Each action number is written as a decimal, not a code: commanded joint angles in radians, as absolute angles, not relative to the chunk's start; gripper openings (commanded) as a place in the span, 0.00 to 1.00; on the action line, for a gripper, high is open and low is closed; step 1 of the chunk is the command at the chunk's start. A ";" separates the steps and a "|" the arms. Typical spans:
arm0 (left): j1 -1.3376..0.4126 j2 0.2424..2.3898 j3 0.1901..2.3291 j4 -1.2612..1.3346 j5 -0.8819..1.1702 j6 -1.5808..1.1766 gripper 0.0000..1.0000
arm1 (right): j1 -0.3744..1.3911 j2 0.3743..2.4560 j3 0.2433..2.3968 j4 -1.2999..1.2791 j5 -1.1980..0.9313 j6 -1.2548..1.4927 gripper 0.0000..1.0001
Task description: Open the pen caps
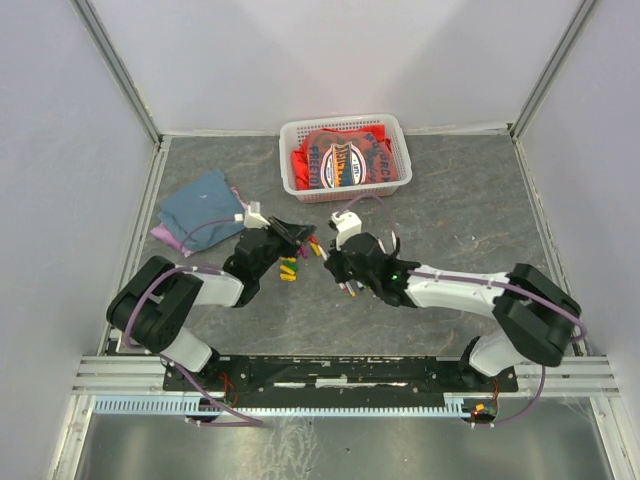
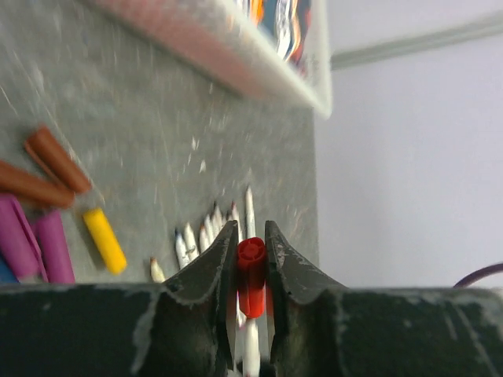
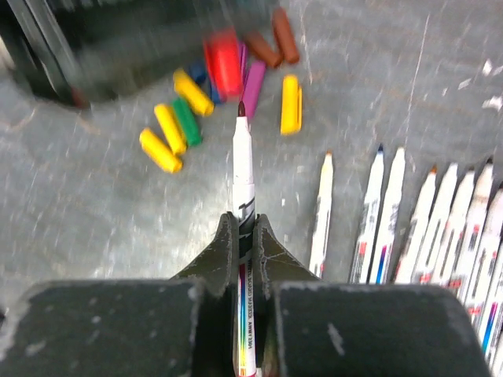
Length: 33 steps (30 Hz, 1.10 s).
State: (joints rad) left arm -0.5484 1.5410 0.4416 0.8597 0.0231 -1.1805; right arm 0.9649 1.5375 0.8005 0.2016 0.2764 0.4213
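Observation:
My left gripper (image 2: 251,229) is shut on a red pen cap (image 2: 251,275), which sits upright between the jaws. My right gripper (image 3: 245,220) is shut on a white pen (image 3: 243,165) whose dark red tip is bare and points at the blurred red cap (image 3: 224,63). Loose pen caps lie on the table: yellow (image 3: 290,102), green (image 3: 186,120), purple (image 3: 253,82) and brown (image 3: 285,34). Several uncapped pens (image 3: 440,228) lie in a row to the right. From above, both grippers meet over the cap pile (image 1: 288,268).
A white basket (image 1: 400,135) with red cloth stands at the back. Folded blue cloth (image 1: 200,210) lies at the left. In the left wrist view, brown caps (image 2: 55,161), a yellow cap (image 2: 104,239) and pens (image 2: 208,236) lie below.

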 commanded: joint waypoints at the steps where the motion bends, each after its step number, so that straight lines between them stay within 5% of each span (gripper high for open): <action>1: -0.471 1.586 0.390 1.279 -0.025 -1.150 0.03 | 0.900 1.405 0.688 0.224 0.025 0.488 0.01; 7: -0.454 1.668 0.387 1.417 0.067 -1.191 0.03 | 0.866 1.365 0.667 0.248 -0.075 0.504 0.01; 18: -0.538 1.441 0.433 0.720 -0.044 -1.003 0.03 | 0.865 1.453 0.805 -0.009 0.210 0.429 0.01; 33: -0.580 1.502 0.414 0.660 -0.118 -1.061 0.06 | 0.867 1.614 0.867 0.003 0.288 0.422 0.02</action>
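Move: The left hand still pinches the red cap; the middle of the cap pile lies about 5 cm to its left, level fore and aft, 9 below, with the brown caps 6 ahead and 2 left, and a lone yellow cap 3 ahead, 1 right. The right hand holds the uncapped pen; the yellow-tipped pen lies about 4 cm right, 1 ahead, 9 below, and the blue-tipped pens 8 right, 2 ahead. Left hand rises forward, then sinks back toward the caps; right lowers its pen about 5 cm rightward toward pens. ##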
